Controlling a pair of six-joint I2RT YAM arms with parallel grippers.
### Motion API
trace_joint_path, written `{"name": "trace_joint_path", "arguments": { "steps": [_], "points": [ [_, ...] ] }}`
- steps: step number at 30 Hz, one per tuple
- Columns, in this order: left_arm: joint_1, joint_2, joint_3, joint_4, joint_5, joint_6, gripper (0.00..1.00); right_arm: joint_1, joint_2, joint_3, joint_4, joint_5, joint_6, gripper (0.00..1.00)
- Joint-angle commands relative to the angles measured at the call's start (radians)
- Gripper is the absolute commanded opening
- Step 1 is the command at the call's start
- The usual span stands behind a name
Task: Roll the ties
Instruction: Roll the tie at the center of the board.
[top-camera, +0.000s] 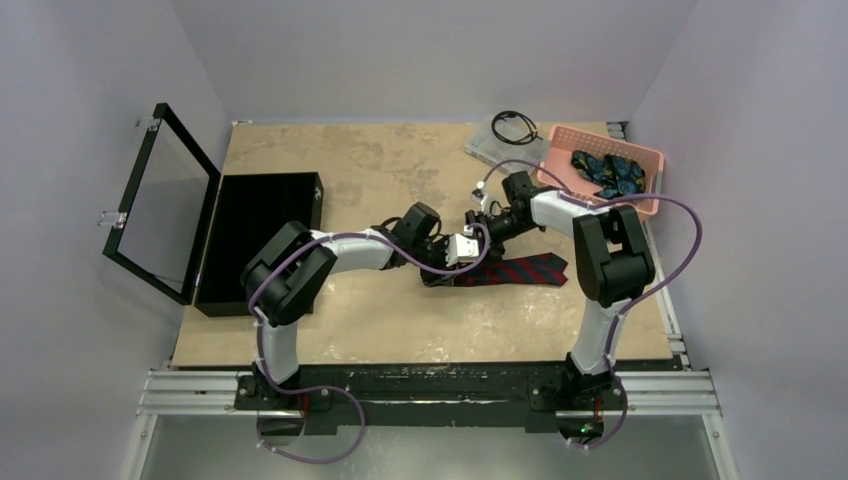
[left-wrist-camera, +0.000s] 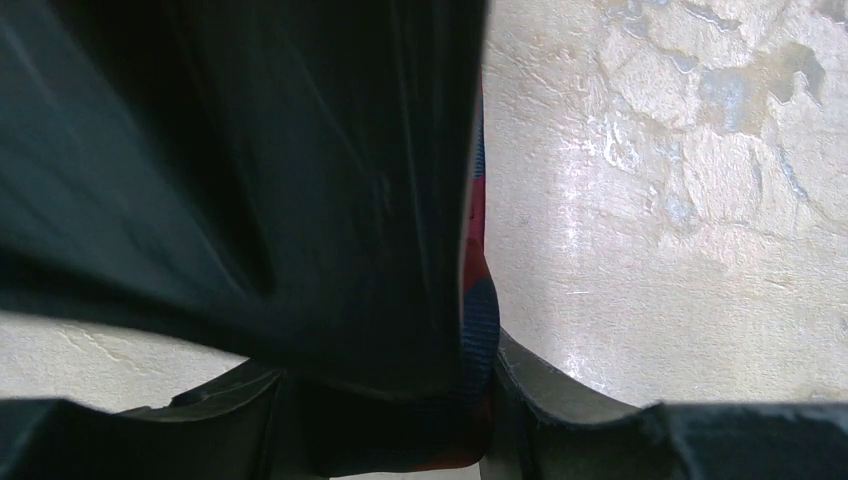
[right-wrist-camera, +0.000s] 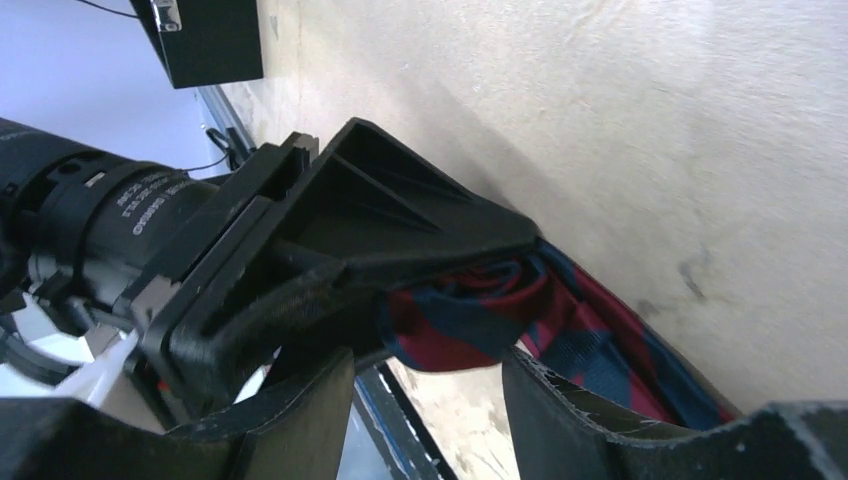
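The maroon tie (top-camera: 525, 270) with navy stripes lies at mid-table, its left end wound into a roll (right-wrist-camera: 462, 318). My left gripper (top-camera: 447, 258) is shut on that roll: in the left wrist view the dark cloth with a maroon and navy edge (left-wrist-camera: 478, 300) fills the space between the jaws (left-wrist-camera: 385, 415). My right gripper (top-camera: 487, 224) stands open just behind the roll, and bare table shows between its fingers (right-wrist-camera: 430, 400). The left gripper's black finger (right-wrist-camera: 400, 215) covers part of the roll. Dark blue ties (top-camera: 607, 172) with teal pattern lie in the pink basket (top-camera: 648, 155).
A black box (top-camera: 255, 240) with its glass lid (top-camera: 165, 200) swung open stands at the left. A clear tray with a coiled black cable (top-camera: 512, 124) sits at the back beside the basket. Purple cables loop round both arms.
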Motion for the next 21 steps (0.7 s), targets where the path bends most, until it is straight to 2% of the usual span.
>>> {"name": "trace_joint_path", "arguments": {
  "steps": [1, 4, 7, 8, 9, 11, 13, 15, 17, 19, 21],
  "points": [
    [0.015, 0.051, -0.013, -0.155, -0.063, 0.015, 0.06, 0.036, 0.05, 0.03, 0.061, -0.045, 0.056, 0.54],
    [0.014, 0.052, -0.01, -0.156, -0.066, 0.01, 0.07, 0.047, 0.084, 0.045, 0.068, -0.04, 0.059, 0.44],
    [0.014, 0.05, -0.012, -0.155, -0.065, 0.01, 0.07, 0.048, 0.098, 0.054, 0.04, 0.001, 0.03, 0.15],
    [0.015, 0.048, -0.013, -0.154, -0.059, 0.009, 0.08, 0.046, 0.103, 0.057, 0.022, 0.027, 0.012, 0.03],
    [0.016, 0.045, -0.017, -0.151, -0.049, 0.005, 0.11, 0.042, 0.108, 0.058, 0.004, 0.058, -0.01, 0.0],
    [0.026, 0.032, -0.035, -0.118, -0.001, -0.007, 0.22, 0.025, 0.124, 0.057, -0.022, 0.123, -0.045, 0.0],
    [0.046, 0.019, -0.061, -0.049, 0.072, -0.042, 0.39, 0.011, 0.142, 0.055, -0.033, 0.192, -0.073, 0.0],
    [0.073, 0.002, -0.088, 0.046, 0.149, -0.094, 0.49, 0.006, 0.16, 0.051, -0.039, 0.242, -0.094, 0.0],
    [0.088, -0.016, -0.13, 0.192, 0.177, -0.157, 0.56, 0.004, 0.165, 0.045, -0.038, 0.286, -0.095, 0.0],
    [0.098, -0.031, -0.175, 0.336, 0.201, -0.211, 0.68, 0.005, 0.163, 0.038, -0.04, 0.333, -0.094, 0.0],
    [0.101, -0.036, -0.221, 0.464, 0.21, -0.255, 0.71, 0.004, 0.157, 0.034, -0.045, 0.374, -0.094, 0.0]
  ]
}}
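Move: The rolled part of the tie sits between my left fingertips, practically at that hand point. From my open right hand its middle is some 3 cm to the left and about 4 cm below, level with it fore and aft. The tie's flat end runs out to about 14 cm right of my right hand, 6 cm lower and no farther out; the clear case lies roughly 23 cm ahead and 5 cm right of it. I bring my right hand left and down onto the roll, shutting its open fingers at the roll's right-hand side. Then, fingers shut on the cloth, I bring it another 2 cm down and some 2.5 cm back to the right. Late on, my left fingers open and let go, and that hand eases about 1 cm left, its fingertips tilting up some 10 degrees. ##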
